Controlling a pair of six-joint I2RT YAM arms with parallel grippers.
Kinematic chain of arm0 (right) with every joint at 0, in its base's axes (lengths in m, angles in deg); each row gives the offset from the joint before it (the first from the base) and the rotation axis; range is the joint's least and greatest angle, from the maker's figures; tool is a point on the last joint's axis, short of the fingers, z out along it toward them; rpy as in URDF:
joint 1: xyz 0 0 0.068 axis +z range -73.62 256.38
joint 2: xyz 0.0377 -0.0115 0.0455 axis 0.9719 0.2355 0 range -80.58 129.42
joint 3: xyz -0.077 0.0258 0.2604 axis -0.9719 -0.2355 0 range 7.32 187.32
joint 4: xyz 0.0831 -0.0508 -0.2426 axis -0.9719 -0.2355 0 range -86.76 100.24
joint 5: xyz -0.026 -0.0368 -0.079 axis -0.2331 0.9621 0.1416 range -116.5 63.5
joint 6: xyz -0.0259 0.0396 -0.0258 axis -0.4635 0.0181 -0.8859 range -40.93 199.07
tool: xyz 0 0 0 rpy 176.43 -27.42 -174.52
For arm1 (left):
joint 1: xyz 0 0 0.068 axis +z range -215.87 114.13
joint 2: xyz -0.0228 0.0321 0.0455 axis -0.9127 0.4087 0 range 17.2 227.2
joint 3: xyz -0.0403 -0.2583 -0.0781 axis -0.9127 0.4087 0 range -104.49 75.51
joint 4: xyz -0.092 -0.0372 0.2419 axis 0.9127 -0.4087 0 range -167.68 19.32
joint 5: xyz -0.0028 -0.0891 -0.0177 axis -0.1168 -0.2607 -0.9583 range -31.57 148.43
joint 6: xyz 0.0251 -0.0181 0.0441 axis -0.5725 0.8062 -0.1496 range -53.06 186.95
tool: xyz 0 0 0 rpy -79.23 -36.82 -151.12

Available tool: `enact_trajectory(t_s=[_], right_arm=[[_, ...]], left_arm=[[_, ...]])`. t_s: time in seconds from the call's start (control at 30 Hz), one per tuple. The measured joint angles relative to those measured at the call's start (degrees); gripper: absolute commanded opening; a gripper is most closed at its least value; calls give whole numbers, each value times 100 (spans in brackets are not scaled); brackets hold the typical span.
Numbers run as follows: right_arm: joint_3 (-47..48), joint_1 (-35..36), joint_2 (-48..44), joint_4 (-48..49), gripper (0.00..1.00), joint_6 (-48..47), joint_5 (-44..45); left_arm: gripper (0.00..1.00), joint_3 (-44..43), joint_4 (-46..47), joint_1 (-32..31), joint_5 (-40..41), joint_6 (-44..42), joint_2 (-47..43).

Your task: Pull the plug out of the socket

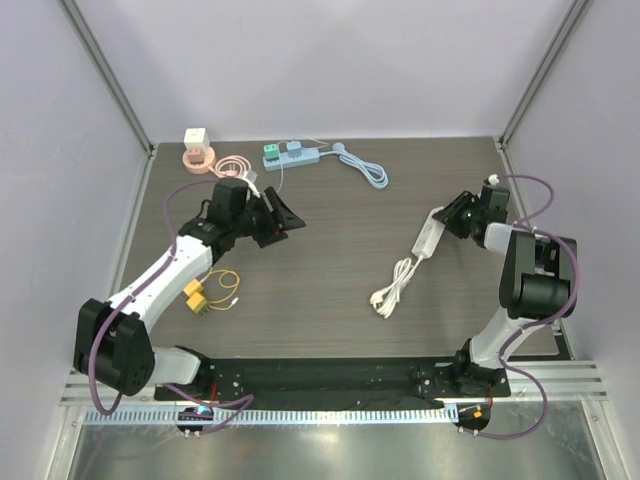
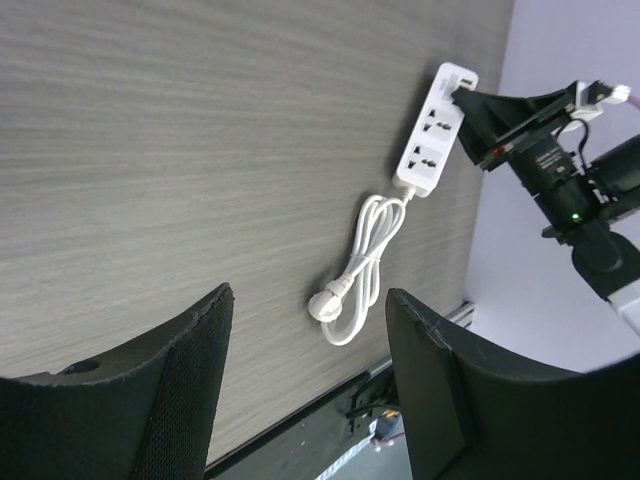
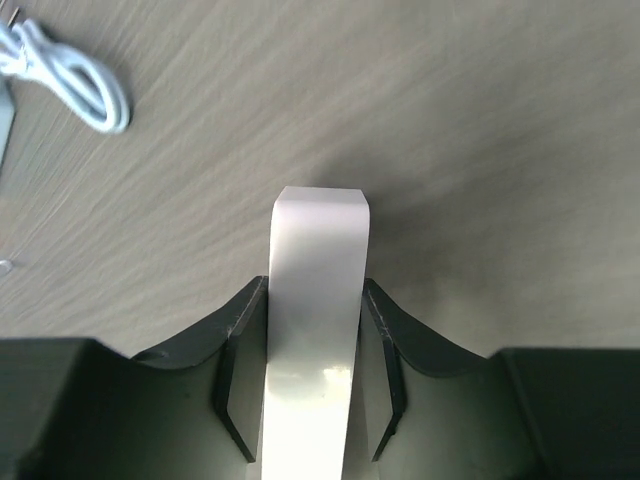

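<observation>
A white socket strip [image 1: 428, 236] lies on the dark wood table at the right. My right gripper [image 1: 447, 217] is shut on its far end, and the right wrist view shows the fingers [image 3: 238, 330] pressed against the strip's [image 3: 318, 250] two sides. In the left wrist view, the two outlets of the strip [image 2: 428, 140] that show hold nothing. The end under the right gripper [image 2: 470, 100] is hidden. The strip's own cord [image 1: 395, 285] lies coiled in front, ending in a round white plug [image 2: 326, 306]. My left gripper [image 1: 288, 226] hovers left of centre, open and empty [image 2: 308, 293].
A blue power strip [image 1: 298, 154] with a green block [image 1: 271, 152] on its left end lies at the back, a pale blue cord [image 1: 366, 168] beside it. Back left are a pink cable coil [image 1: 232, 166] and a white cube [image 1: 196, 138]. Yellow connectors [image 1: 196, 297] lie near the left arm.
</observation>
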Motion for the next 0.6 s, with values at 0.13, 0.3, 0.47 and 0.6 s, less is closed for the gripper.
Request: enact_trajectory(t_s=[0.13, 0.3, 0.47, 0.6], right_arm=[[815, 9, 529, -319, 11, -319, 243], [1515, 7, 977, -586, 62, -592, 367], [1735, 7, 1025, -1091, 81, -737, 629], [2186, 79, 1025, -1661, 89, -905, 1043]], left_arm=[[64, 0, 136, 424, -221, 39, -55], [63, 0, 258, 769, -452, 129, -55], [63, 0, 348, 831, -584, 155, -55], [63, 0, 363, 848, -601, 146, -72]])
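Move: The white power strip is already pinched near its far end by the right hand; its middle lies about 5 cm back and 4 cm to the left, roughly 1 cm lower. Its bundled white cord is some 18 cm back and 14 cm left; the coiled blue cord is about 12 cm ahead and 17 cm left, both slightly below. From the empty left hand the strip is roughly 5 cm ahead, 36 cm right and 16 cm lower. The power strip, still gripped by its far end, is taken about 5 cm forward and a little right by the right hand; then the fingers open wide and let go, the hand creeping on rightward with its left side rolling down, some 10–15 degrees overall. The left hand, open and empty, drifts 5 cm left, forward and up, away from the strip. ##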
